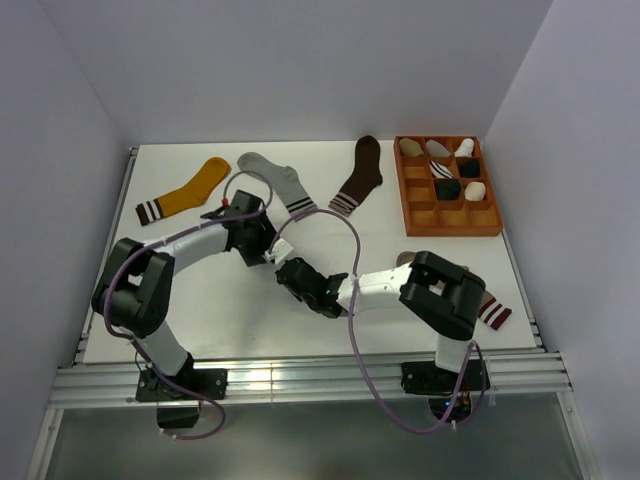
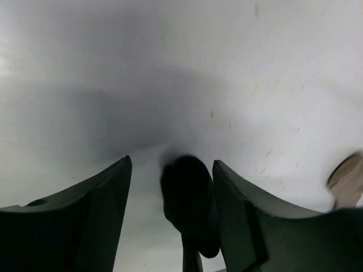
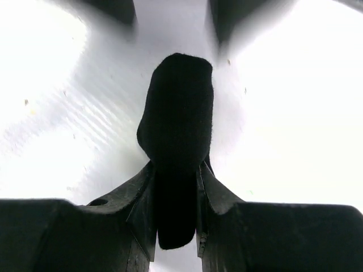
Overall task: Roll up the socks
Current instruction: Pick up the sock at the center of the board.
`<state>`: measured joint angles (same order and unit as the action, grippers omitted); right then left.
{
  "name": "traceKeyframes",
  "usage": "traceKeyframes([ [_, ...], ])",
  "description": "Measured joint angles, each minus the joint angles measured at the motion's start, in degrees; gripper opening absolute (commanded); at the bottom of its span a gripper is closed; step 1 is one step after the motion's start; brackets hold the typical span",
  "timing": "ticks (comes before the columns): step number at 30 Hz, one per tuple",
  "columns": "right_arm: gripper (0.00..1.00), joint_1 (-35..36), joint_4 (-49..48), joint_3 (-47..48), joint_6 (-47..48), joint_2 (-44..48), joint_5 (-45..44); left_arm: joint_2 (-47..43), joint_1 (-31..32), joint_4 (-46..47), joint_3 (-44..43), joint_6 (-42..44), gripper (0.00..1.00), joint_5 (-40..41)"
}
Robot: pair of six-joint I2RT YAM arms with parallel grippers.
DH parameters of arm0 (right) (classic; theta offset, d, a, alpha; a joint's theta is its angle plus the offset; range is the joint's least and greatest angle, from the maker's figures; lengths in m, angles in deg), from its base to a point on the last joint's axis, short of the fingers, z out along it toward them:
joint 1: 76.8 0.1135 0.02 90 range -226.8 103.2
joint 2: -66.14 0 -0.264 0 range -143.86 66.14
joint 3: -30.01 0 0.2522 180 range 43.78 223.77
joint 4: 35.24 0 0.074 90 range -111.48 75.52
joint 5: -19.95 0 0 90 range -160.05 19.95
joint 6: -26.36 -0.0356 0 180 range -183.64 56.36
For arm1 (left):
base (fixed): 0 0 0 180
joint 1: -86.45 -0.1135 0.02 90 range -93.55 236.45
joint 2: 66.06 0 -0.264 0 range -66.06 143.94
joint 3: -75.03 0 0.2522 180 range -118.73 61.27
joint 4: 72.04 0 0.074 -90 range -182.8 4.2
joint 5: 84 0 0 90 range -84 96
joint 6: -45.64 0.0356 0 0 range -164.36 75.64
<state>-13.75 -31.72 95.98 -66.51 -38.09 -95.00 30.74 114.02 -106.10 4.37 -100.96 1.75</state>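
A plain black sock [image 3: 177, 107] is folded into a thick stub and hangs just above the white table. My right gripper [image 3: 176, 165] is shut on it, both fingers pressed against its sides. My left gripper [image 2: 173, 160] faces it with the sock's end [image 2: 187, 198] between its open fingers. That end touches the right finger and stands clear of the left one. In the top view the left gripper [image 1: 268, 252] and right gripper [image 1: 290, 272] meet tip to tip at mid-table. A taupe sock with a maroon-and-white cuff [image 1: 494, 314] lies mostly hidden under the right arm.
A wooden compartment tray [image 1: 446, 228] at the back right holds several rolled socks. Along the back of the table lie a mustard sock [image 1: 190, 190], a light grey sock [image 1: 280, 180] and a dark brown sock [image 1: 362, 175].
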Motion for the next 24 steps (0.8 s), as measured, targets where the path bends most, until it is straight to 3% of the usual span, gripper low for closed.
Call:
traceKeyframes([
  [4, 0.00, -0.31, 2.12, -1.29, -2.38, 1.99, 0.52, -0.94, -6.51, -2.34, -4.04, 1.29, 0.74, 1.33],
  [11, 0.00, -3.23, 11.21, -3.04, -7.02, 7.96, 1.09, -8.39, -17.64, -4.79, -8.37, 4.79, 0.77, 3.56],
  [21, 0.00, -22.34, 28.48, 1.09, -12.76, 19.69, -3.10, -34.47, -23.19, -6.23, -1.77, 13.11, 0.98, 10.71],
  [24, 0.00, -29.42, 33.14, 4.92, -13.92, 20.28, -3.93, -41.33, -23.54, -7.02, 1.05, 15.32, 0.99, 13.40],
])
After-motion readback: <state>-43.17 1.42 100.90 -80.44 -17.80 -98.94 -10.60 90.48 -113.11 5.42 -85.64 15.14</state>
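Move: The right hand already grips the rolled black sock. The box lies about 20 cm ahead of it and 38 cm to its right, at nearly its height. From the same hand the dark brown sock is some 22 cm ahead and 17 cm right, the gray sock 20 cm straight ahead, and the tan sock about 4 cm back and 35 cm right. From the open left hand the box is roughly 16 cm ahead and 39 cm right. Still pinching the rolled black sock, the right hand edges back and right, then swings right, up and forward towards the box, about 21 cm sideways and 9 cm up, yawing some 40 degrees clockwise. The left hand, already clear of the sock, arcs forward, then back as it goes left and up to about its starting reach, fingers tipping up and forward and spreading wide. ##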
